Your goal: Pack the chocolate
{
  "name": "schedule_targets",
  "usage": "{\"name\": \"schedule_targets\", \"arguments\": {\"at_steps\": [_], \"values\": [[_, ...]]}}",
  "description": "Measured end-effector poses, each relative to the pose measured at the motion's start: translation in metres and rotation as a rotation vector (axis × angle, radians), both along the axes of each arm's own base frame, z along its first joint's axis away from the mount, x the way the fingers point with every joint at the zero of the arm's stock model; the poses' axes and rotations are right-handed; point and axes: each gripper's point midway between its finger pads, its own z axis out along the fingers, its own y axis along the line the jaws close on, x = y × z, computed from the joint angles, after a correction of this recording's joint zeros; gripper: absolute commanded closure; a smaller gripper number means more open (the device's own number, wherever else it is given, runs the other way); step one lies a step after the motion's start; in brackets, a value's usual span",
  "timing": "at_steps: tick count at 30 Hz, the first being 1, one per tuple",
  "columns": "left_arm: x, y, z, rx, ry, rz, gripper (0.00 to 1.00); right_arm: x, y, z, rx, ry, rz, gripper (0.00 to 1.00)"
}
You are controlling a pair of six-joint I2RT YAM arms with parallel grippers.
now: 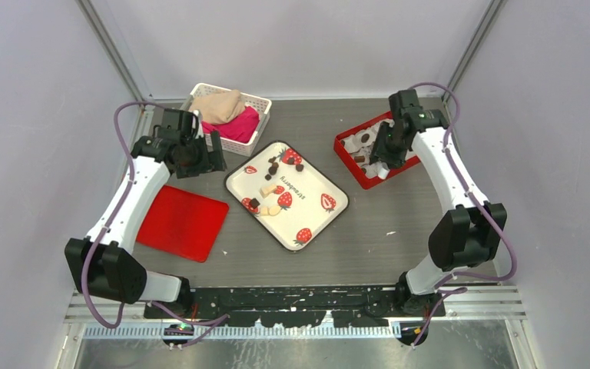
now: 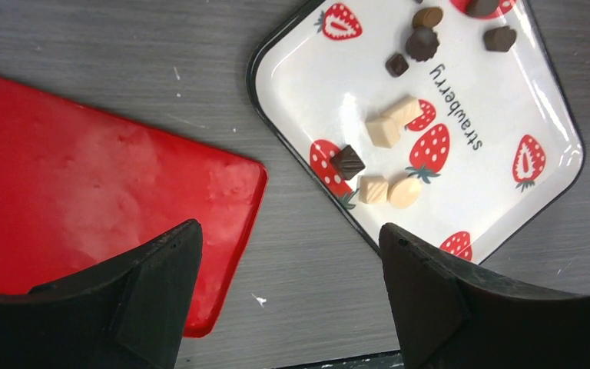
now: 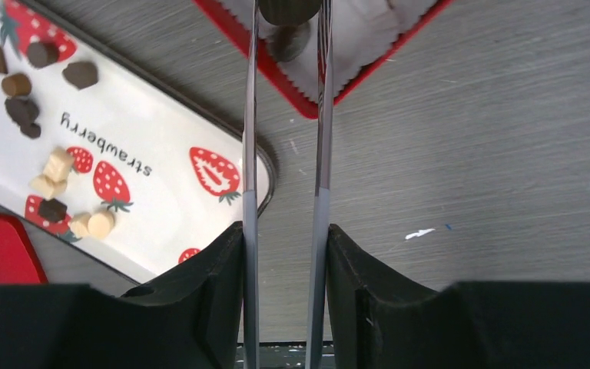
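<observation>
Several dark chocolate lumps point(image 1: 273, 167) lie on a white strawberry-print tray point(image 1: 315, 188) mid-table, among a few pale pieces point(image 2: 384, 131). They also show in the left wrist view point(image 2: 422, 44) and the right wrist view point(image 3: 23, 108). My right gripper point(image 3: 284, 234) is shut on metal tongs point(image 3: 250, 154). The tong tips pinch one dark lump point(image 3: 288, 9) over the red box point(image 3: 276, 84) lined with white paper. Another dark shape point(image 3: 288, 42) lies just below it in the box. My left gripper point(image 2: 288, 238) is open and empty, above the table between the red lid and the tray.
A flat red lid point(image 1: 180, 223) lies left of the tray. A white basket point(image 1: 253, 142) with pink and beige cloth stands at the back left, close to my left gripper point(image 1: 203, 157). The red box point(image 1: 349, 161) sits at the back right under my right gripper point(image 1: 382, 154).
</observation>
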Motion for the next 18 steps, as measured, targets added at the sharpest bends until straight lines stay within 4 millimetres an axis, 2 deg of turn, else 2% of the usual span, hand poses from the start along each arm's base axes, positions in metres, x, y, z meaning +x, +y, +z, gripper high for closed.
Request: {"name": "schedule_targets", "arguments": {"at_steps": [6, 12, 18], "values": [[0.010, -0.003, 0.014, -0.011, -0.032, -0.001, 0.14, 0.003, -0.034, -0.012, 0.003, 0.063, -0.112, 0.95], [0.011, -0.007, 0.002, -0.031, 0.021, 0.004, 0.14, 0.012, -0.048, -0.027, -0.019, 0.108, -0.156, 0.95], [0.011, -0.017, -0.002, -0.084, 0.065, 0.012, 0.14, 0.018, -0.059, -0.030, -0.041, 0.112, -0.193, 0.95]]}}
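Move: The right gripper holds the tongs, with a dark chocolate at their tips. The middle paper cup on the red box's near side lies about 5 cm ahead of it, 7 cm to its right and 17 cm below. The round chocolate in the near-corner cup is 2 cm ahead and straight in line, the brown bar 5 cm ahead and 2 cm left. From the left hand that middle cup is about 7 cm ahead and 48 cm right. Carry the held chocolate rightward over the red box with the right gripper, about 6 cm, slowing as you go, from above the near-corner cup towards the middle near-side cup. Sink about 3 cm and ease slightly forward, turning the wrist some 10 degrees clockwise while keeping the grip on the tongs. Let the empty, open left gripper drift a couple of centimetres right and forward. ##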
